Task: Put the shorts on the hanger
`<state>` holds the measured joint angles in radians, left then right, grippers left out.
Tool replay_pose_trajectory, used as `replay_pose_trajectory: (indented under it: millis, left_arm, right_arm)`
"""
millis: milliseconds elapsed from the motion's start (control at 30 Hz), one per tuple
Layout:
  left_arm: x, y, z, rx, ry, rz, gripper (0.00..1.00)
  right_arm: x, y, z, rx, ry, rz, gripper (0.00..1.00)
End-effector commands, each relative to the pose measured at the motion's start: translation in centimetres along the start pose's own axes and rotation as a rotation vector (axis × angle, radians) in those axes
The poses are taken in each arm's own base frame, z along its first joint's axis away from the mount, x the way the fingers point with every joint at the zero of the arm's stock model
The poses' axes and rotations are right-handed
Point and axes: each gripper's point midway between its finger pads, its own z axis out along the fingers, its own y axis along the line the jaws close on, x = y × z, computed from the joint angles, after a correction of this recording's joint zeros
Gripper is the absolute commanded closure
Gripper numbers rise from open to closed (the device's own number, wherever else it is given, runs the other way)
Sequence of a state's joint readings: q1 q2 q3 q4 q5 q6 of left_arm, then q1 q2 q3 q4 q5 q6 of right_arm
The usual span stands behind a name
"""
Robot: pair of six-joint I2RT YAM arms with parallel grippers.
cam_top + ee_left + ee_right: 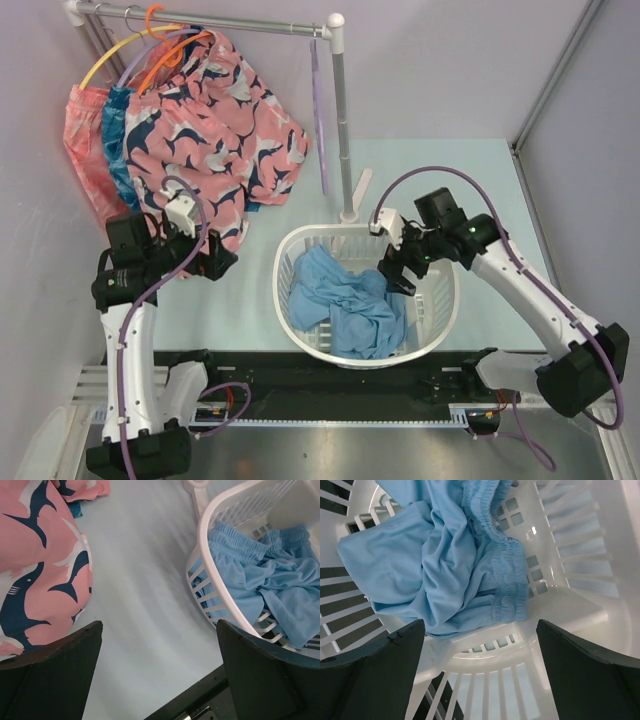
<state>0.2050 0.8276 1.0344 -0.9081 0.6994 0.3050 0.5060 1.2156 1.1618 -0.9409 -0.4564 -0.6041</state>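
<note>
The light-blue shorts (pixel 340 300) lie crumpled inside a white slatted basket (pixel 440 320) in the middle of the table. Their elastic waistband shows in the right wrist view (pixel 450 565) and in the left wrist view (pixel 260 575). The lavender hanger (pixel 320 120) hangs edge-on from the right end of the rack. My right gripper (pixel 395 272) hovers open over the basket's right side, just above the shorts (pixel 480 645), holding nothing. My left gripper (pixel 222 262) stands open left of the basket above bare table (pixel 159 645), also holding nothing.
A white pipe rack (pixel 345 120) stands at the back, its base (pixel 352 213) just behind the basket. Pink shark-patterned shorts (pixel 215 120), teal shorts (pixel 120 150), an orange hanger (pixel 160 20) and a yellow hanger (pixel 100 60) hang at its left. A black rail (pixel 330 385) runs along the near edge.
</note>
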Motion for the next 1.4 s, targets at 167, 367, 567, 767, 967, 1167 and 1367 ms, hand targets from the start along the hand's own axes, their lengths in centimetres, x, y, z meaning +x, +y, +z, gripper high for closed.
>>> replay_pose_trajectory:
  millis: [167, 367, 567, 767, 967, 1167, 1367]
  left_arm:
    - [-3.1, -0.1, -1.2, -0.04, -0.112, 0.076, 0.0]
    - [-3.3, -1.0, -1.5, -0.012, -0.148, 0.125, 0.0]
    - [-2.8, -1.1, -1.3, 0.001, -0.14, 0.143, 0.0]
    - [-2.7, -1.2, -1.1, 0.018, -0.139, 0.152, 0.0]
    - [-2.5, -1.0, -0.9, 0.022, -0.135, 0.165, 0.0]
    - [-2.8, -1.6, -1.0, 0.048, -0.144, 0.173, 0.0]
    - [-3.5, -3.2, -1.5, 0.136, -0.163, 0.233, 0.0]
  right_arm:
    - [-0.4, -1.7, 4.2, -0.047, 0.052, -0.13, 0.06]
    - [0.1, -2.8, 7.0, -0.052, 0.095, -0.168, 0.12]
    - [1.3, -3.3, 10.1, -0.059, 0.162, -0.208, 0.12]
    - [2.9, -4.4, 13.0, -0.034, 0.204, -0.223, 0.12]
    - [4.7, -2.9, 15.1, -0.081, 0.244, -0.248, 0.17]
    - [4.2, -1.5, 13.6, -0.076, 0.246, -0.298, 0.85]
    - [-0.4, -2.6, 7.0, 0.148, 0.158, -0.451, 1.0]
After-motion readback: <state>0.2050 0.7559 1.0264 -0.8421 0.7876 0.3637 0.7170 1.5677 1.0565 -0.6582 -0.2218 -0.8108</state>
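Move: The near right part of the blue shorts' waistband lies about 15 cm below the right hand, some 5 cm to its left and 3 cm ahead; the shorts' middle is 6 cm farther left and 5 cm farther back of that waistband. The basket's middle is about 8 cm left, 2 cm back and 13 cm below the right hand. From the left hand the waistband lies about 31 cm right, 2 cm ahead and 21 cm below. The right hand sinks about 15 cm into the basket, pinches the blue waistband shut, and starts lifting 3 cm. ##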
